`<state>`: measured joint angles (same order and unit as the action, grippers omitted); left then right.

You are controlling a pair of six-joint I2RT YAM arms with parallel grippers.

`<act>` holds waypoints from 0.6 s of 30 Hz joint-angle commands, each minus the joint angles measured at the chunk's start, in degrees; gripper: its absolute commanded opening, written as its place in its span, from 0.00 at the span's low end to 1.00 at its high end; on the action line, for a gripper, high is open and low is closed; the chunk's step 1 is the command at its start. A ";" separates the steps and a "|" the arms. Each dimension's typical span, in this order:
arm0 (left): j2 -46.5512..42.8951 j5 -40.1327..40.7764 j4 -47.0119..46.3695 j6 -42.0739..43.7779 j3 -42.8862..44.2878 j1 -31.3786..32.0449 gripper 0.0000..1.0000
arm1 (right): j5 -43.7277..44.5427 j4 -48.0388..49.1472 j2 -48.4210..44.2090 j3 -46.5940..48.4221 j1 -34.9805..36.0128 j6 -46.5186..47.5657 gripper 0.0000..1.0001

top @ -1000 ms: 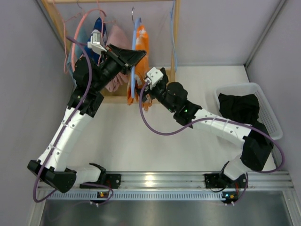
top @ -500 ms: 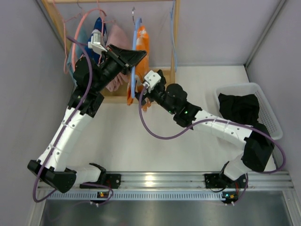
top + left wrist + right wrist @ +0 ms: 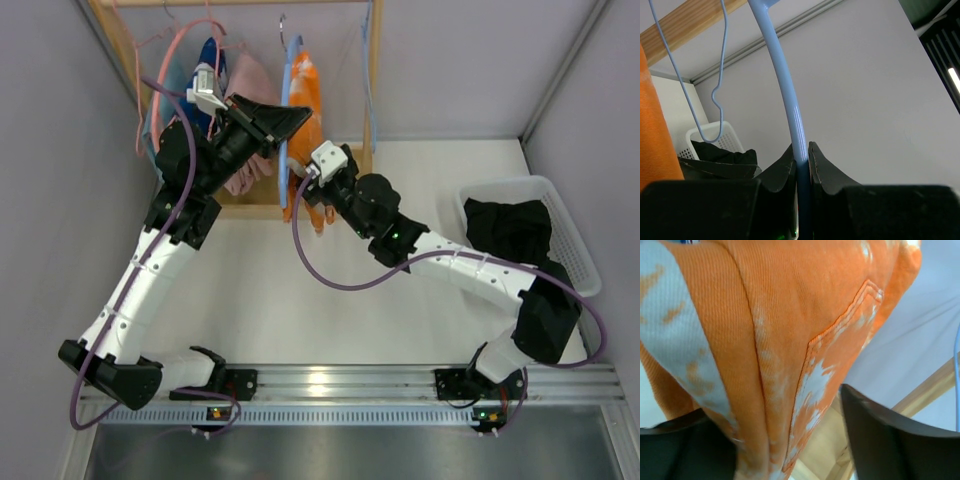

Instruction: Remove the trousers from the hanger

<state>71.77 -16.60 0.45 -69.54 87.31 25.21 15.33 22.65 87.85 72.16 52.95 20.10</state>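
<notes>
The orange trousers [image 3: 305, 95] with white pattern hang over a light blue hanger [image 3: 285, 150] on the wooden rack. My left gripper [image 3: 285, 120] is shut on the hanger's rod [image 3: 790, 100], which runs up between the closed jaws [image 3: 801, 152]. My right gripper [image 3: 303, 192] is at the trousers' lower end. In the right wrist view the orange cloth [image 3: 790, 315] fills the gap of the open gripper [image 3: 785, 430]. The left finger [image 3: 685, 445] touches the cloth and the right finger [image 3: 880, 440] stands apart. Black trousers [image 3: 515, 230] lie in the basket.
The wooden rack [image 3: 120, 40] holds pink [image 3: 250, 80] and blue garments and an empty wire hanger [image 3: 715, 90]. A white basket [image 3: 580, 250] stands by the right wall. Grey walls close in on the left, back and right.
My right wrist has shifted left and then back by the trousers' lower end, and the cloth's bottom now hangs a little further right. The left arm has not moved.
</notes>
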 commanded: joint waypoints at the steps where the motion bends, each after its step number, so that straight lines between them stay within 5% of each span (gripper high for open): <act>1: -3.91 0.16 -12.75 0.28 1.03 0.36 0.00 | 1.81 6.26 -0.14 5.18 -0.65 1.08 0.66; 4: -4.44 0.78 -11.53 0.63 -0.12 0.36 0.00 | 0.06 5.39 -0.66 6.41 -0.74 0.82 0.57; 8: -4.88 0.87 -11.35 0.63 -1.00 0.36 0.00 | -3.20 3.63 -2.42 5.89 -0.65 1.35 0.65; 9: -4.88 0.87 -11.35 0.54 -1.00 0.36 0.00 | -3.55 3.54 -2.69 5.54 -0.74 1.61 0.60; 12: -4.79 0.69 -11.26 0.54 -1.09 0.36 0.00 | -3.38 3.19 -3.30 5.01 -0.91 1.88 0.21; 15: -5.23 0.78 -11.35 1.07 -1.79 0.36 0.00 | -2.24 3.01 -3.92 5.36 -1.36 1.79 0.00; 18: -5.76 0.87 -11.17 1.33 -2.75 0.36 0.00 | -2.15 2.57 -4.97 6.06 -1.71 1.18 0.00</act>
<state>70.15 -15.51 0.05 -69.49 83.72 25.28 12.23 20.88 87.59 75.09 52.66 21.87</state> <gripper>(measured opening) 0.165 0.083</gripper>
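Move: The right hand's open fingers straddle the near, lower part of the orange trousers, whose middle lies about 5 cm ahead, 2 cm to the left and 3 cm higher. The blue hanger carrying them is some 4 cm ahead, 5 cm left and 12 cm up; the pink trousers hang roughly 7 cm ahead, 14 cm left and 3 cm up. From the left hand, already gripping that hanger, the orange trousers lie about 2 cm back, 2 cm right and 14 cm below. The right fingers, still well open, shut on the orange trousers and end up pinching a gathered fold of the cloth, after the hand has first risen about 2 cm along them and then stayed nearly in place. Meanwhile the left hand keeps its pinch on the blue hanger and sinks roughly 1.5 cm. ##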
